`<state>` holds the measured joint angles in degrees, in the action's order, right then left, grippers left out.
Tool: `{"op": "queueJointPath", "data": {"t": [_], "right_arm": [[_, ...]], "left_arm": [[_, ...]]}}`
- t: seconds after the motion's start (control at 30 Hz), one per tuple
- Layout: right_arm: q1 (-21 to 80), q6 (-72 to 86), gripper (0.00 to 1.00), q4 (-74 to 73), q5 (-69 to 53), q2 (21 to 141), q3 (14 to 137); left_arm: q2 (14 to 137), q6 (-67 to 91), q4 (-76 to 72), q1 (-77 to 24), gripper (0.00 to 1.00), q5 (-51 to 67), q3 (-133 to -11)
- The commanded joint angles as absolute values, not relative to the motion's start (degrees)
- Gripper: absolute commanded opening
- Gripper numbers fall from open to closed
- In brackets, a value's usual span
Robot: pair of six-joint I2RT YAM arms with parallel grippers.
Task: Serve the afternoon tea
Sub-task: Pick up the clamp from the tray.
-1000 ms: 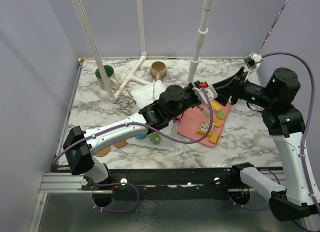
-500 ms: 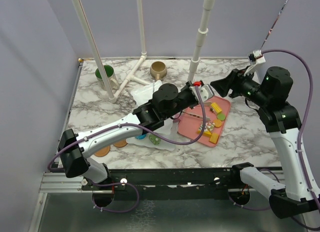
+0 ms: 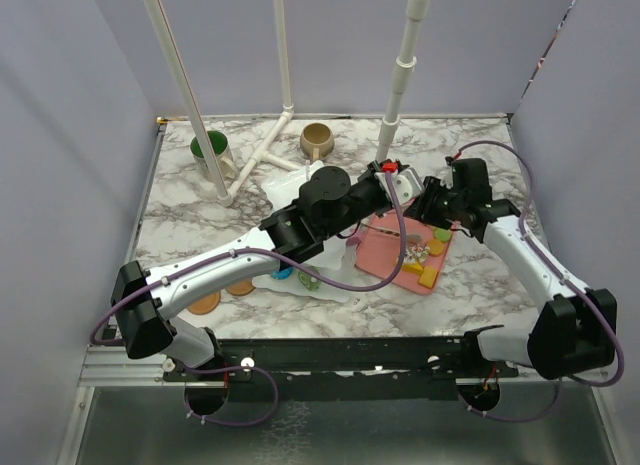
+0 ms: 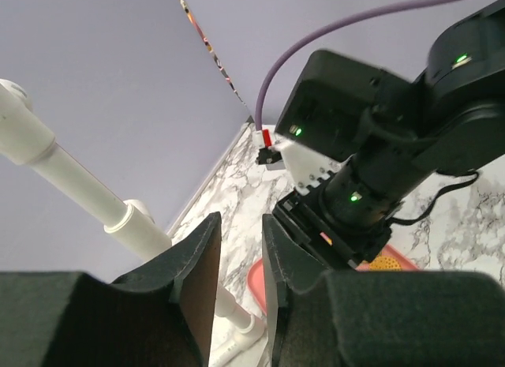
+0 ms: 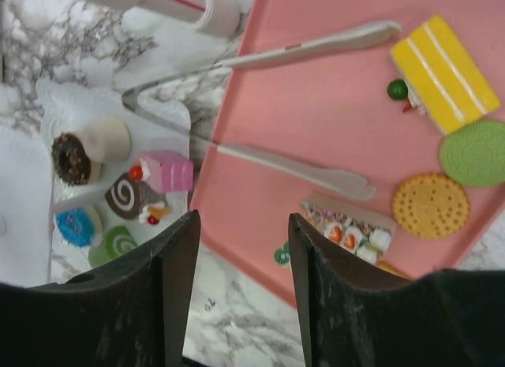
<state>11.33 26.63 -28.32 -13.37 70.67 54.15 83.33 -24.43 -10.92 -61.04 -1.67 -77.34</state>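
Observation:
The white tiered stand [image 3: 296,185] sits left of centre, mostly under my left arm. Its low plate [image 5: 67,106] carries a chocolate donut [image 5: 71,158], a pink cake slice [image 5: 167,170], a swirl roll [image 5: 125,198] and a blue donut [image 5: 76,226]. My right gripper [image 5: 243,217] hangs open and empty above the near edge of the pink tray [image 5: 316,106], close to a sprinkled cake slice [image 5: 347,226]. A yellow cake slice [image 5: 444,71] and a green macaron [image 5: 473,151] lie on the tray. My left gripper [image 4: 241,225] is held in the air, narrowly open, with nothing between its fingers.
Metal tongs [image 5: 292,158] lie spread across the tray. The green-lined mug [image 3: 210,145] and the tan mug [image 3: 318,140] stand at the back among white pipe legs [image 3: 395,95]. Both wrists crowd together above the tray's far end [image 3: 430,200]. Tan discs [image 3: 205,304] lie near the front left.
My right arm has swung down from its raised pose and now points at the pink tray. My left arm has shifted slightly to the left.

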Motion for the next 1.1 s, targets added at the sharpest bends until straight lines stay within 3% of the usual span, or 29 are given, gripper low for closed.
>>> {"op": "queueJointPath", "data": {"t": [0.0,0.6,1.07], "right_arm": [[12.19,33.39,0.52,-18.24,-7.44,76.94,54.92],[16.88,51.97,0.57,-14.16,10.22,101.14,65.06],[19.35,57.45,0.47,-18.43,16.03,108.02,69.68]], "left_arm": [[81.3,-25.74,-9.98,-60.75,0.3,-0.02,-77.14],[79.16,-30.19,-6.32,-60.56,0.3,3.82,-75.39],[78.23,-30.88,-5.91,-60.12,0.3,3.42,-74.73]]}}
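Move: The clamp lies open in a V across the left edge of the pink tray, its middle about 13 cm ahead of the right hand, 5 cm to its left and 15 cm below. At tray level, the round cookie is about 18 cm ahead of that hand and 1 cm to its left; the yellow cake slice is 11 cm ahead and 5 cm to its right. From the left hand, the clamp is roughly 18 cm ahead, 4 cm right and 38 cm below. Forward and down together, the right hand swoops about 12 cm out and 11 cm lower onto the clamp's far arm, turning some 30 degrees clockwise until the fingers point straight ahead and steeply down. The descent flattens out for a while late on, with a slight drift left, before a last small dip; the fingers stay about half open around the line of that arm, with no grip yet. ##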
